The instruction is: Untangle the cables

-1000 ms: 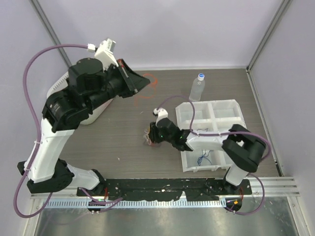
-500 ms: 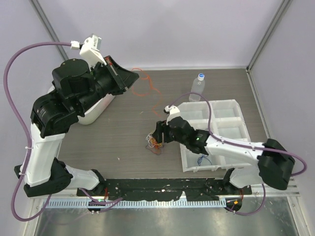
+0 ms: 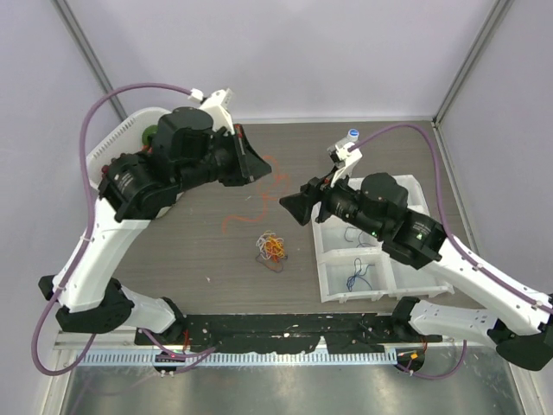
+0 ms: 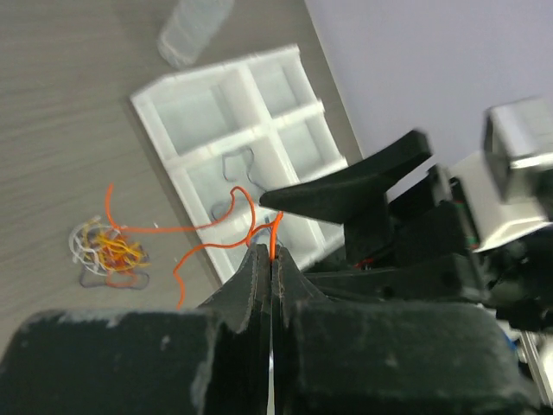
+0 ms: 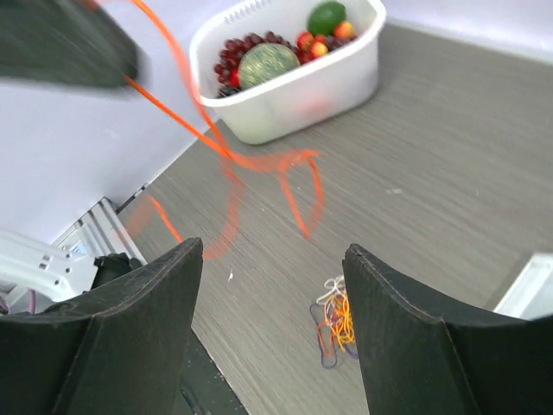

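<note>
A small tangle of cables [image 3: 272, 248] in orange, white and purple lies on the table; it also shows in the left wrist view [image 4: 108, 252] and the right wrist view [image 5: 333, 320]. My left gripper [image 3: 251, 165] is raised above the table and shut on one long orange cable [image 4: 207, 246], which hangs loose below it [image 3: 244, 207] and apart from the tangle. In its own view the jaws [image 4: 273, 252] pinch that cable. My right gripper [image 3: 294, 207] is open and empty, raised to the right of the tangle [image 5: 270, 251]. The orange cable [image 5: 259, 160] hangs blurred before it.
A white divided tray [image 3: 413, 192] stands at the right, with a thin blue cable [image 3: 356, 278] in its near compartment and another [image 3: 350, 233] in the one behind. A clear bottle [image 3: 352, 137] stands behind the tray. A white bin of fruit [image 5: 289, 69] sits at far left.
My right gripper has let go of the tangle, risen and drawn back to the right, now open. My left gripper swung right and down, holding the orange cable, now free of the tangle.
</note>
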`<action>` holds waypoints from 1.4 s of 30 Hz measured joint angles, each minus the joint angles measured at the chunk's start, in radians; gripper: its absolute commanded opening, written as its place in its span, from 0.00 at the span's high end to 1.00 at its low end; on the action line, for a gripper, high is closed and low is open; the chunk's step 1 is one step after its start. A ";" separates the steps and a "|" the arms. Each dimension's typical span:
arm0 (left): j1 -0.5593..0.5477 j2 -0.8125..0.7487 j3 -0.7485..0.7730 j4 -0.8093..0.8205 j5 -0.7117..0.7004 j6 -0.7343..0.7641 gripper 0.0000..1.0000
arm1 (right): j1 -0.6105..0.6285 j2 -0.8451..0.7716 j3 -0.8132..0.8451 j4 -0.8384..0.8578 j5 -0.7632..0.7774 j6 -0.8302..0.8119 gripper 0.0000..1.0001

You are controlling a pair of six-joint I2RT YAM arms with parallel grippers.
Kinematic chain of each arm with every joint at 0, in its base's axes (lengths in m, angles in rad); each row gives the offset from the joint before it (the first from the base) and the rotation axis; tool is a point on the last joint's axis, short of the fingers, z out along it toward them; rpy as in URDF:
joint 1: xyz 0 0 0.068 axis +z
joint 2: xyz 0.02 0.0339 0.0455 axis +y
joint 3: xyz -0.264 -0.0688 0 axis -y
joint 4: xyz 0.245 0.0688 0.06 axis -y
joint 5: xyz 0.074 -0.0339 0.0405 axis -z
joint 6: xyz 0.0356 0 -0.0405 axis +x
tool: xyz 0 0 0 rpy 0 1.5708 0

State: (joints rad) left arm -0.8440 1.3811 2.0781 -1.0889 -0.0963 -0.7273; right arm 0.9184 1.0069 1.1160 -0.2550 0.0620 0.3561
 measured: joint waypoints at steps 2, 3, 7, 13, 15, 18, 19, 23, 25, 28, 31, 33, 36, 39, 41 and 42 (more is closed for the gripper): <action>0.001 0.016 -0.024 -0.003 0.087 0.000 1.00 | 0.000 -0.003 0.039 -0.011 -0.037 -0.047 0.29; 0.001 0.023 -0.039 -0.004 0.127 0.002 1.00 | 0.000 -0.004 0.053 -0.018 -0.056 -0.070 0.29; 0.001 0.040 -0.119 -0.001 0.249 0.003 1.00 | -0.009 0.001 0.094 -0.077 -0.140 -0.133 0.29; 0.001 0.056 -0.164 0.005 0.349 0.003 1.00 | -0.018 0.001 0.120 -0.143 -0.188 -0.174 0.32; 0.001 0.055 -0.164 0.019 0.370 0.003 1.00 | -0.018 0.001 0.120 -0.166 -0.188 -0.184 0.36; 0.001 0.055 -0.164 0.046 0.397 0.002 1.00 | -0.018 0.001 0.119 -0.189 -0.196 -0.189 0.55; 0.001 0.055 -0.164 0.052 0.405 0.002 1.00 | -0.018 0.000 0.115 -0.187 -0.196 -0.188 0.62; 0.001 0.055 -0.164 0.064 0.416 -0.002 1.00 | -0.018 -0.026 0.061 -0.170 -0.180 -0.175 0.99; 0.001 0.056 -0.164 0.063 0.412 -0.003 1.00 | -0.017 -0.050 0.019 -0.142 -0.165 -0.150 0.99; 0.001 0.059 -0.164 0.063 0.404 -0.006 0.63 | -0.018 -0.081 -0.016 -0.111 -0.141 -0.114 0.99; 0.001 0.058 -0.164 0.063 0.377 -0.013 0.35 | -0.017 -0.111 -0.060 -0.090 -0.061 -0.057 0.99; 0.001 0.058 -0.164 0.058 0.338 -0.021 0.29 | -0.018 -0.117 -0.090 -0.095 0.027 -0.003 0.99; 0.001 0.056 -0.164 0.041 0.263 -0.026 0.26 | -0.026 -0.104 -0.130 -0.132 0.178 0.098 0.99; 0.001 0.037 -0.187 0.037 0.200 -0.029 0.25 | -0.074 -0.063 -0.144 -0.180 0.264 0.165 0.99; 0.001 0.010 -0.222 0.037 0.169 -0.036 0.25 | -0.132 -0.035 -0.145 -0.189 0.280 0.180 0.99; 0.001 -0.006 -0.243 0.039 0.158 -0.044 0.25 | -0.185 -0.016 -0.145 -0.185 0.274 0.182 0.99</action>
State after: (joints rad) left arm -0.8429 1.3754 1.8355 -1.0504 0.0616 -0.7715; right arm 0.7334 0.9913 0.9707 -0.4404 0.3359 0.5385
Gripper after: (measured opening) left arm 0.746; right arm 0.043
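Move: The left fingers already hold the orange cable, its strands hanging below them. The open right fingers, where it is taken, are about 5 cm right, 1 cm back and 9 cm below. From the right hand, the cable's upper strand lies roughly 5 cm left, level in depth and 5 cm up. The remaining cable tangle is some 5 cm left, 2 cm ahead and 33 cm below; the white box's middle is about 22 cm right, 6 cm ahead and 32 cm below. The right fingers close and pinch the orange cable after easing back about 3 cm, while the left brings it right, down and back, turning clockwise. The left then opens wide, letting go, and drifts a little left, forward and down. The right carries the cable down, forward and right towards the white box, roughly 8 cm each way, swinging nearly 40 degrees clockwise. ##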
